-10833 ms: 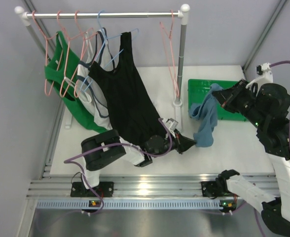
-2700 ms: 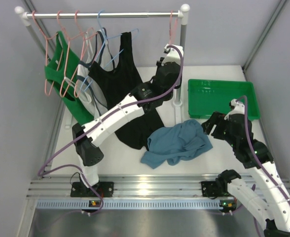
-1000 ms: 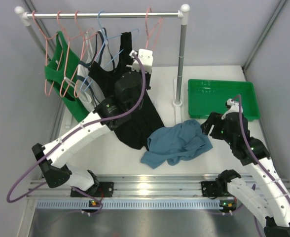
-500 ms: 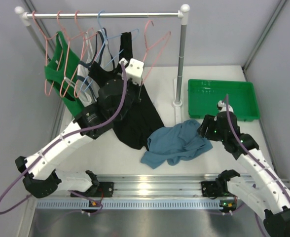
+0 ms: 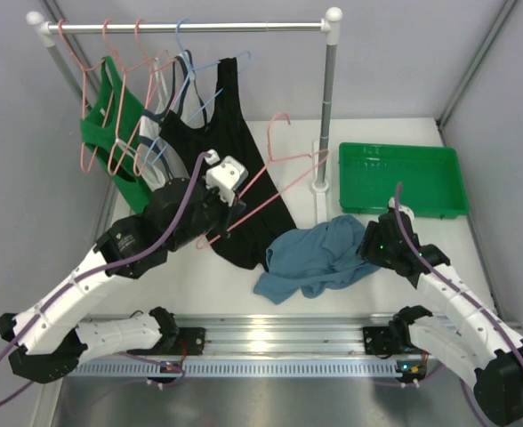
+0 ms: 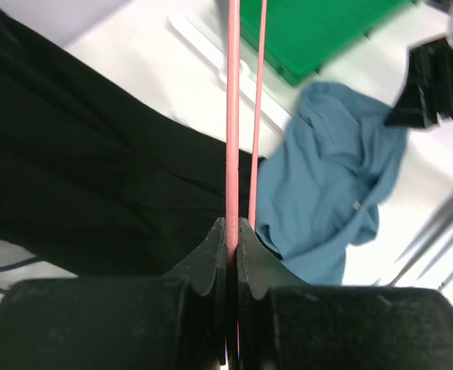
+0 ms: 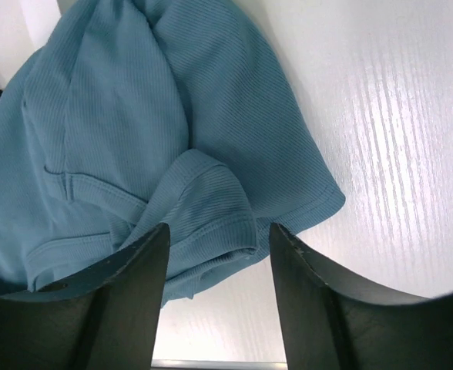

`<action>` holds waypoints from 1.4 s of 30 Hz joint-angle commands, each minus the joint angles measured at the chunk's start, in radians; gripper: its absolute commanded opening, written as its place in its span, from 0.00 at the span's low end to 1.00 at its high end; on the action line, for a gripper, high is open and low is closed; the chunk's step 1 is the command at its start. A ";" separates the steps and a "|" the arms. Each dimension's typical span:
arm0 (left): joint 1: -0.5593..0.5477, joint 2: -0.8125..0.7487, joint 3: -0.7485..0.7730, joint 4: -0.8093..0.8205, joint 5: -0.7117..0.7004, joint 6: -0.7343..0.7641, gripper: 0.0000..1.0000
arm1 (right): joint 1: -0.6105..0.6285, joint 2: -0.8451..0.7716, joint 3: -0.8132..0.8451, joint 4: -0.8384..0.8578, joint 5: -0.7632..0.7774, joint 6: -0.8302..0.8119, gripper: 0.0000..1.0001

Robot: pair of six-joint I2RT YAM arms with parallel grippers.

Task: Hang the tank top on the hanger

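Observation:
The dusty blue tank top [image 5: 319,258] lies crumpled on the white table, front centre. The salmon-pink hanger [image 5: 275,169] is off the rail and held slanted above the table, its hook toward the rack post. My left gripper [image 5: 229,211] is shut on its wire; the left wrist view shows the wire [image 6: 233,116] pinched between the jaws [image 6: 233,227], with the tank top [image 6: 327,177] beyond it. My right gripper [image 5: 373,247] is open at the tank top's right edge. In the right wrist view its fingers [image 7: 219,239] straddle a folded hem of the fabric [image 7: 157,139], just above the table.
The clothes rail [image 5: 186,27] at the back carries a bright green top [image 5: 110,133], a white top, a light blue hanger [image 5: 195,80] and a black tank top [image 5: 235,178] that drapes onto the table. The rack post [image 5: 325,107] and a green tray [image 5: 402,178] stand back right.
My left arm has lifted the salmon-pink hanger off the rail and brought it down and forward over the table. My right gripper has moved down to the tank top's right edge.

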 commanded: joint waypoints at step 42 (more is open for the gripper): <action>0.000 -0.005 -0.384 0.103 0.545 -0.141 0.00 | 0.023 -0.203 0.225 -0.138 -0.129 0.035 0.00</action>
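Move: The blue tank top lies spread on the table with its middle about 10 cm to the right hand's left, level fore and aft and 4 cm below; the open fingers straddle its near-right fold. The green tray is some 19 cm ahead and 9 cm right of that hand. From the left hand, already holding the pink hanger, the tank top's middle is 18 cm right, 31 cm below; the rack post's foot stands 17 cm beyond it, the black top's hem 15 cm left of it. The tank top's upper ribbed layer is pinched by the right fingers, which sink about 2 cm, close, then lift some 15 cm and ease down slightly, tipping upward. Meanwhile the left hand, keeping its grip on the pink hanger, sweeps down about 16 cm and back 10 cm, its fingers tipping down and swinging clockwise, bringing the hanger over the tank top and close to the right fingers. ##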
